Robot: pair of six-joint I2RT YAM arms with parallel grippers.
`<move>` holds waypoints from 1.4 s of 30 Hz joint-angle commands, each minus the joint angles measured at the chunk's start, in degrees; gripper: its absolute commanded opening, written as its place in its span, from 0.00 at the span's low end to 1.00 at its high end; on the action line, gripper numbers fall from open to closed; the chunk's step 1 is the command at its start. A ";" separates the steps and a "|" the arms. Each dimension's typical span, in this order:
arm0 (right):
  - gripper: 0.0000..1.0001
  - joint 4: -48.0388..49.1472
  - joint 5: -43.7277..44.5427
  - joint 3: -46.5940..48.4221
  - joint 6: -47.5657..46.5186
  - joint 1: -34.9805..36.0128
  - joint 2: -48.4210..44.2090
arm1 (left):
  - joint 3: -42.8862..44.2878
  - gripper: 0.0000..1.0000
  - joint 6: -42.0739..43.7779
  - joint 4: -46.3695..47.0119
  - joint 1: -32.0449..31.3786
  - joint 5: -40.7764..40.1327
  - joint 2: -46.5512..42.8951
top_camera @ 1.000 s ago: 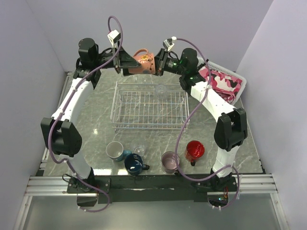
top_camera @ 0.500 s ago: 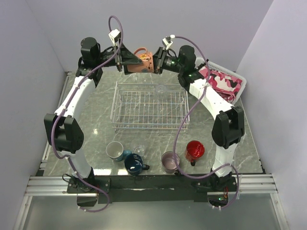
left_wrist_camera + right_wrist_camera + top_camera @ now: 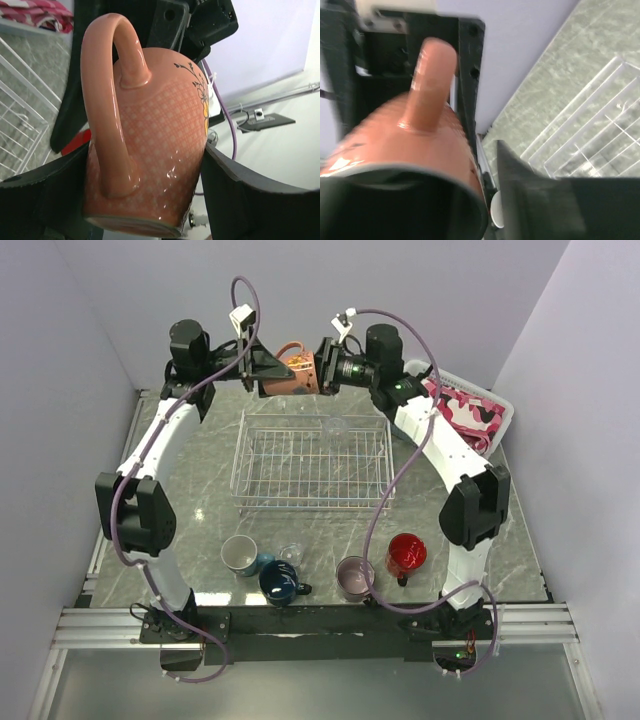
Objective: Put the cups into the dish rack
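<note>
My left gripper (image 3: 276, 371) is shut on the salmon-orange mug (image 3: 297, 373), held high in the air behind the dish rack (image 3: 310, 465). In the left wrist view the mug (image 3: 150, 145) sits between both fingers, handle toward the camera. My right gripper (image 3: 323, 368) is open at the mug's mouth. In the right wrist view one finger (image 3: 530, 195) stands just outside the mug's wall (image 3: 395, 140) and the other is hidden. A clear glass (image 3: 336, 428) stands in the rack.
At the front stand a teal-blue mug (image 3: 239, 554), a navy mug (image 3: 281, 583), a small clear glass (image 3: 291, 554), a mauve mug (image 3: 354, 578) and a red mug (image 3: 406, 555). A white basket of pink cloth (image 3: 462, 408) is at the back right.
My right gripper has opened a little at the mug's mouth. The left gripper has closed on the mug.
</note>
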 commanded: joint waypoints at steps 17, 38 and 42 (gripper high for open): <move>0.89 -18.43 6.58 -22.47 -12.04 -14.48 -18.74 | 24.26 0.01 43.45 -50.53 9.76 -3.06 2.90; 0.89 -17.82 9.57 -40.07 -11.43 -22.22 -43.80 | 24.95 0.01 96.03 -67.47 -11.51 -66.20 16.02; 0.89 -17.11 8.96 -42.97 -10.46 -23.10 -46.09 | 24.34 0.01 97.27 -66.77 -13.62 -70.25 18.40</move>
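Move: The left hand already grips the orange cup, high above the table; its place in the rack's far left part lies about 14 cm ahead, 1 cm to the left and 35 cm below, with the clear glass about 17 cm ahead, 9 cm to the right, equally low. From the right hand, still at the cup's rim, the cup's middle is about 3 cm left and level in depth, and that rack place is 11 cm ahead, 1 cm left, 31 cm below. Right releases and withdraws about 20 cm rightward; left swings the cup down some 25 cm over the rack. ##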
